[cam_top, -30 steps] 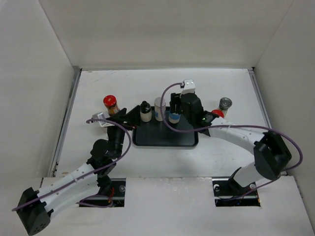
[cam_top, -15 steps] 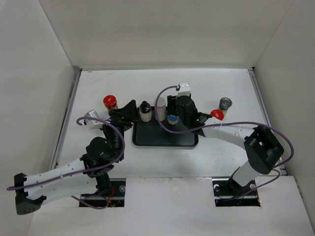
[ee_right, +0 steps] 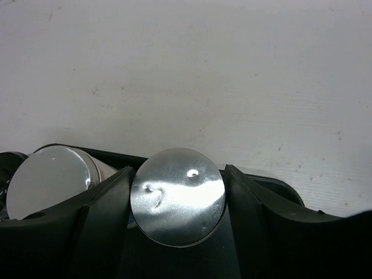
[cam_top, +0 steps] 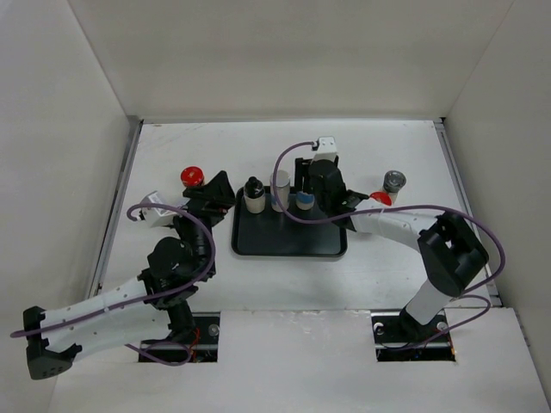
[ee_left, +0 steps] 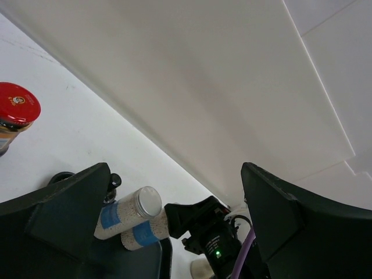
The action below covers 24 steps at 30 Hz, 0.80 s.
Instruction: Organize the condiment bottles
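A black tray (cam_top: 288, 237) holds a black-capped bottle (cam_top: 254, 194) and a white cylinder (cam_top: 280, 189) along its far edge. My right gripper (cam_top: 303, 203) is shut on the second white cylinder with a blue label (cam_top: 302, 205) beside them. In the right wrist view its silver top (ee_right: 177, 196) sits between both fingers, the other cylinder (ee_right: 49, 180) to its left. One red-lidded jar (cam_top: 192, 177) stands left of the tray. My left gripper (cam_top: 215, 189) is open and empty just right of it; that jar (ee_left: 17, 107) shows at the left wrist view's left edge. The white-lidded jar is not visible.
A second red-lidded jar (cam_top: 380, 199) and a silver-lidded jar (cam_top: 394, 181) stand right of the tray, close to my right arm. White walls enclose the table on three sides. The near half of the tray is bare.
My left arm has swung left and its gripper has moved up beside the red-lidded jar. My right gripper has shifted slightly toward the far side with the cylinder.
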Available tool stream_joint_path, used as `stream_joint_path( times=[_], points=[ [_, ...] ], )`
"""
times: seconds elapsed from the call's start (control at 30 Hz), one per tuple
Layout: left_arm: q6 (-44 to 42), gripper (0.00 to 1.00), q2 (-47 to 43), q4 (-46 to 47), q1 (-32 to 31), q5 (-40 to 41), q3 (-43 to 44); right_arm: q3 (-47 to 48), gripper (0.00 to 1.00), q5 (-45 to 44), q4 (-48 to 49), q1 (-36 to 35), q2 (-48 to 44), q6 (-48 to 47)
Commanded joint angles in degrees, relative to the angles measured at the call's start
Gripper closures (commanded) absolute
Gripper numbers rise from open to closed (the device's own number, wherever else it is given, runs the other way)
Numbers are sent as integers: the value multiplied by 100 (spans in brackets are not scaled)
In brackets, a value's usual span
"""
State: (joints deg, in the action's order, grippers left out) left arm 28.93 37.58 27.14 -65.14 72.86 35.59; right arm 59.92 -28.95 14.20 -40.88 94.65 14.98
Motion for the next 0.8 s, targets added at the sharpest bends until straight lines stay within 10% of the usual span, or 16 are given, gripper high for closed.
stream_joint_path(
  times=[0.0,0.2,0.77],
  points=[
    [-98,0,91,125,50,-35,264,292,23,-146,356,32,62,-13],
    [-98,0,-14,143,147,-44,176,99,0,-146,189,85,-385,4],
    [-177,0,-164,266,24,-466,106,-912,0,-1816,-1067,1711,-1485,575]
  ],
)
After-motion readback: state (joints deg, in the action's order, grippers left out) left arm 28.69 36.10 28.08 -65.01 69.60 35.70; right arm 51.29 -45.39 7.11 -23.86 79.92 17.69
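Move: The right hand's fingers are still round the silver-lidded bottle in the tray, its middle about 6 cm below them; the next one, the grey-lidded jar, stands some 22 cm to the right, about 1 cm farther out and 7 cm lower. The red-lidded jar is about 18 cm right and 5 cm back, the second silver-lidded bottle 7 cm left and 1 cm back. From the left hand the grey-lidded jar lies roughly 19 cm ahead, 40 cm right and 26 cm below. The right fingers spread fully and let go of the silver-lidded bottle at the right end of the row in the tray, the hand holding almost still meanwhile. Then it sweeps about 20 cm right with hardly any forward or back travel, arching up some 6 cm and sinking again by about 3 cm, fingers wide open, while it turns clockwise some 30 degrees and comes in towards the grey-lidded jar. ##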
